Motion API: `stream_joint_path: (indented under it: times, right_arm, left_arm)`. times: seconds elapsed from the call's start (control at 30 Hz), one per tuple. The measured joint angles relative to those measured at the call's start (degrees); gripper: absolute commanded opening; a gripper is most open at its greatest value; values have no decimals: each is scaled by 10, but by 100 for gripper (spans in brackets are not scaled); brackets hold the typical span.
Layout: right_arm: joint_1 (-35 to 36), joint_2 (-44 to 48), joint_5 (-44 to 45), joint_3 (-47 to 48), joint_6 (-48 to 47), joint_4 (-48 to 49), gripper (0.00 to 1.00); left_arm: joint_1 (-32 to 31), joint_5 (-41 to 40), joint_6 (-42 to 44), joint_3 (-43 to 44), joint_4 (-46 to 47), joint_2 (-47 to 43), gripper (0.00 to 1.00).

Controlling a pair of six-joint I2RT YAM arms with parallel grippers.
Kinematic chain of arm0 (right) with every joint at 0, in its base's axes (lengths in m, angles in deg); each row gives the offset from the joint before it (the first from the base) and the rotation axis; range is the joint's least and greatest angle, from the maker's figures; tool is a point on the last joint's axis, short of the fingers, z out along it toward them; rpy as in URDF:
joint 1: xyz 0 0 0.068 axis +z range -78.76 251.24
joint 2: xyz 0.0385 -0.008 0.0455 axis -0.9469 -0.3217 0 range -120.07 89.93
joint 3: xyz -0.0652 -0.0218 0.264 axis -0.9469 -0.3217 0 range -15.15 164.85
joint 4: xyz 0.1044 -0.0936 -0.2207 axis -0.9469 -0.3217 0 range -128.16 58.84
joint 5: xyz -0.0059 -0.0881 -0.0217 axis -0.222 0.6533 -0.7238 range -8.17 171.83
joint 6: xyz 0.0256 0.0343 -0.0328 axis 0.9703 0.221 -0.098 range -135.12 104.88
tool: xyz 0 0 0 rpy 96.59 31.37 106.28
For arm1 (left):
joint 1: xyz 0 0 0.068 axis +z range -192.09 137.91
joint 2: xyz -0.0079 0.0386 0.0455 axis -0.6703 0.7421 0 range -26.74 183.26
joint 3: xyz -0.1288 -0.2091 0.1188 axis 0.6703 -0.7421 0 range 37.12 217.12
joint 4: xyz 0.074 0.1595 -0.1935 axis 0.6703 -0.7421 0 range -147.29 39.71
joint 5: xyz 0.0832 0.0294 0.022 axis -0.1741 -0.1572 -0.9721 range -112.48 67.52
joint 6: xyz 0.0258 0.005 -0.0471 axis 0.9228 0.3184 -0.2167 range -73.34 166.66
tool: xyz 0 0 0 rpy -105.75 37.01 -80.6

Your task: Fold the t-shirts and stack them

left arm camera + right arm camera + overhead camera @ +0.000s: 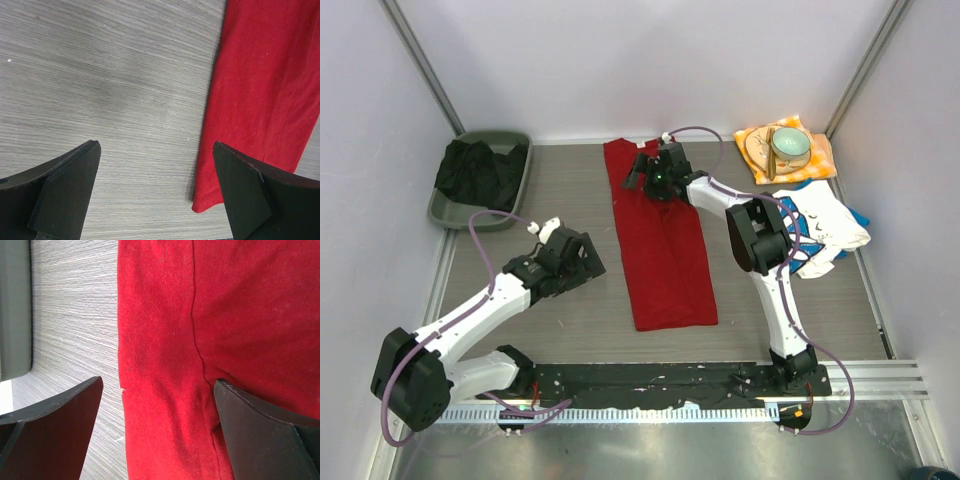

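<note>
The red t-shirt [660, 250] lies folded into a long narrow strip down the middle of the table. My right gripper [642, 172] hovers open over its far end. In the right wrist view the red t-shirt [215, 315] fills the space under the right gripper [157, 432], with its left edge and a fold seam between the jaws. My left gripper [588, 258] stands open just left of the strip. In the left wrist view the left gripper [156, 192] is over bare table, beside the red t-shirt [265, 90] and its hemmed corner. The white printed t-shirt [820, 228] lies crumpled at the right.
A green tray [450, 205] holding dark cloth sits at the back left, and the tray's wall [15, 305] shows in the right wrist view. An orange-yellow cloth [820, 160] with a bowl [788, 146] lies at the back right. Walls enclose the table on three sides.
</note>
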Motion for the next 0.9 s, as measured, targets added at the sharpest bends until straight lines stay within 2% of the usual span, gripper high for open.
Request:
stream_joint_path:
  times: [0.13, 0.27, 0.37, 0.53, 0.73, 0.9]
  right_arm:
    - [8, 3, 26, 2, -2, -12, 100]
    - [9, 50, 65, -36, -13, -38, 100]
    - [9, 115, 92, -80, -26, -64, 100]
    - [9, 268, 186, -139, -60, -108, 100]
    - [9, 457, 290, -282, -94, -147, 99]
    - [9, 523, 322, -402, -101, -181, 97]
  left_arm:
    - [0, 19, -6, -30, 32, 0, 100]
    - [-8, 29, -7, -66, 63, 7, 100]
    - [-26, 35, -13, -83, 82, 26, 100]
    - [-98, 33, -38, -90, 112, 61, 100]
    - [-178, 20, -82, -84, 148, 94, 98]
    - [-238, 2, -123, -75, 169, 114, 95]
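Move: The red t-shirt's near left corner lies about 11 cm back, 12 cm right and 8 cm below the left hand; the black t-shirt in its bin lies 25 cm ahead, 21 cm left and 6 cm below. Its near right corner lies some 41 cm back, 18 cm right and 5 cm below the right hand, which is on its far part. From there the white t-shirt is 14 cm back and 39 cm right, the bowl 4 cm ahead and 32 cm right. The red t-shirt's far part is left by the right hand's open fingers, which come free, lift about 16 cm while swinging back and right past its right edge, then sink some 5 cm, rolling right side up and turning clockwise. To its near left corner comes the left hand, open, first mainly down 6 cm, then right and back about 11 and 7 cm overall; contact there can't be seen. ##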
